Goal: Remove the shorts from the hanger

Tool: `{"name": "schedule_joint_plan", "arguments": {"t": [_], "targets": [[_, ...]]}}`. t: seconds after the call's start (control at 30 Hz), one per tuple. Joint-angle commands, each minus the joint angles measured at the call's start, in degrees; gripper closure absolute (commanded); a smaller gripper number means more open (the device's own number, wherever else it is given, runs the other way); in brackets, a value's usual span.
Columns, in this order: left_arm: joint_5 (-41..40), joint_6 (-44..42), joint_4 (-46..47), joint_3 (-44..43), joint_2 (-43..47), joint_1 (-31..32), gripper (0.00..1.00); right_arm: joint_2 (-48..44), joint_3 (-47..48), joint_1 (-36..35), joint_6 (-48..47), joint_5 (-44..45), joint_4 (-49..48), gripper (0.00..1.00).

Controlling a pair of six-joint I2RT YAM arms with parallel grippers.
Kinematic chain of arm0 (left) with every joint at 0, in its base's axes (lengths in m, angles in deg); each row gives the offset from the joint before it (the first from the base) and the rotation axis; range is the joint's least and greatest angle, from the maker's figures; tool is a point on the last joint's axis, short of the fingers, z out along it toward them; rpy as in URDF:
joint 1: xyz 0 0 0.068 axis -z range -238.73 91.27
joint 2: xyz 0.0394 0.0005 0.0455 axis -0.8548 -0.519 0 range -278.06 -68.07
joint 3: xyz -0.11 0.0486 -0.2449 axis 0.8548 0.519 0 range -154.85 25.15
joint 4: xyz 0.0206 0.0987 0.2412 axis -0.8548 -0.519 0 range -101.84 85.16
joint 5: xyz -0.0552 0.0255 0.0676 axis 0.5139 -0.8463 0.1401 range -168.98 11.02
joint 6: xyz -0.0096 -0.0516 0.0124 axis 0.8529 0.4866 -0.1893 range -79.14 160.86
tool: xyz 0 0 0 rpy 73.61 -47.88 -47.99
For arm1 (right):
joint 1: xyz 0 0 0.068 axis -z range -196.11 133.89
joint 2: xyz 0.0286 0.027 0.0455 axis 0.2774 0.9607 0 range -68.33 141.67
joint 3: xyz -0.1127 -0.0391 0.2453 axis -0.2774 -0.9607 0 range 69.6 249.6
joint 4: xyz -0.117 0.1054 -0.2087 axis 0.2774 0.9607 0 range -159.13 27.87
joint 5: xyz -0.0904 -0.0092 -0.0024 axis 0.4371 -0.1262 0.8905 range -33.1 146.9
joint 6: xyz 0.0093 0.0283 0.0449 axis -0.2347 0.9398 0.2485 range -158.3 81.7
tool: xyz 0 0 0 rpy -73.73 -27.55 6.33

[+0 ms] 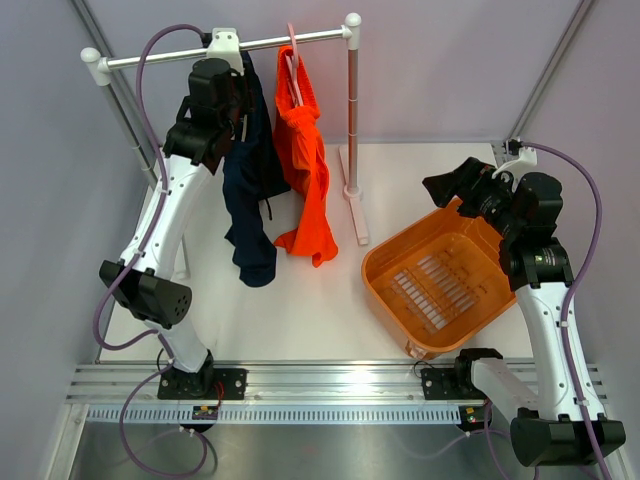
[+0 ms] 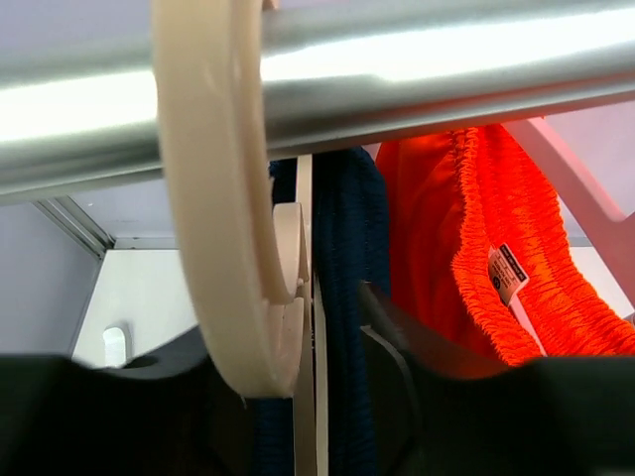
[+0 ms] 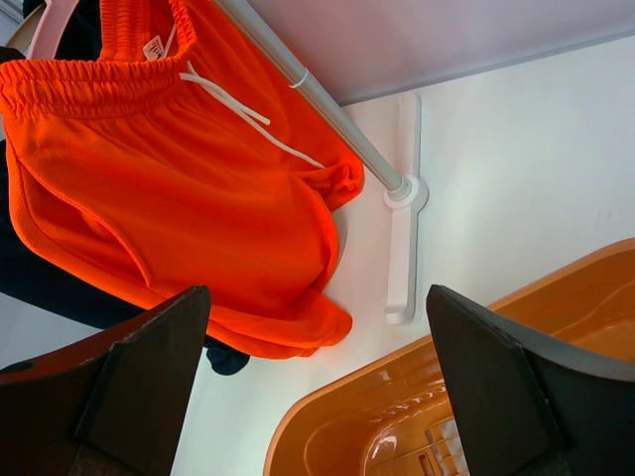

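The navy shorts [image 1: 250,190] hang from a cream hanger [image 2: 208,198] hooked over the metal rail [image 1: 170,58]. Beside them on the right, the orange shorts [image 1: 305,170] with a white drawstring [image 3: 238,109] hang from a pink hanger [image 1: 292,55]. My left gripper [image 1: 235,120] is up under the rail. In the left wrist view its jaws stand on either side of the navy waistband [image 2: 352,228] and the hanger's stem. The right finger [image 2: 392,357] presses the fabric. My right gripper [image 1: 445,185] hovers open over the basket, holding nothing.
An orange plastic basket [image 1: 372,272] sits tilted on the table at the right, under the right arm. The rack's right post and white foot [image 1: 355,205] stand between the shorts and the basket. The orange shorts' hem touches the table.
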Motion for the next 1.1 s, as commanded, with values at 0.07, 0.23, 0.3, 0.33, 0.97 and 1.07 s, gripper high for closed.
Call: {"name": "schedule_joint_plan", "arguments": {"t": [0.07, 0.23, 0.3, 0.33, 0.97, 1.07], "targets": [[1.16, 0.24, 0.04, -2.44, -0.10, -0.42, 0.74, -0.01, 1.56, -0.04, -1.15, 0.55, -0.72, 0.01], [2.04, -0.11, -1.80, -5.94, 0.34, -0.42, 1.00, -0.01, 1.82, 0.05, -1.06, 0.29, -0.63, 0.01], [3.18, -0.11, -2.94, -7.44, 0.60, -0.42, 1.00, -0.01, 1.82, 0.05, -1.06, 0.03, -0.72, 0.01], [3.27, -0.11, -3.47, -8.32, 0.78, -0.42, 1.00, 0.07, 1.82, 0.05, -1.06, -0.15, -0.81, 0.00], [4.15, 4.72, -16.56, -3.41, 15.19, 0.81, 1.00, 2.09, 1.38, 0.05, -1.50, -6.12, -2.82, 0.01], [4.67, 4.73, -20.16, 0.19, 19.05, 2.39, 1.00, 2.62, 1.29, 0.05, -1.68, -11.03, -3.44, 0.01]]}}
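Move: The neck of the beige hanger already stands between the left hand's half-open fingers, right at the hand point. The rod is about 5 cm above it and 2 cm ahead. The navy shorts hang from that hanger, their middle some 16 cm below the hand and 1 cm right. The orange shorts are level with the hand, about 11 cm to the right and 15 cm lower. From the right hand the neck lies roughly 18 cm ahead, 39 cm left and 8 cm up. Holding its place at first, the left hand shuts its fingers on the neck of the beige hanger. It then draws back and slightly up, slowly and then faster, about 11 cm back and 4 cm up in all, pulling the hanger off and away from the rod towards the base, wrist almost unturned. ##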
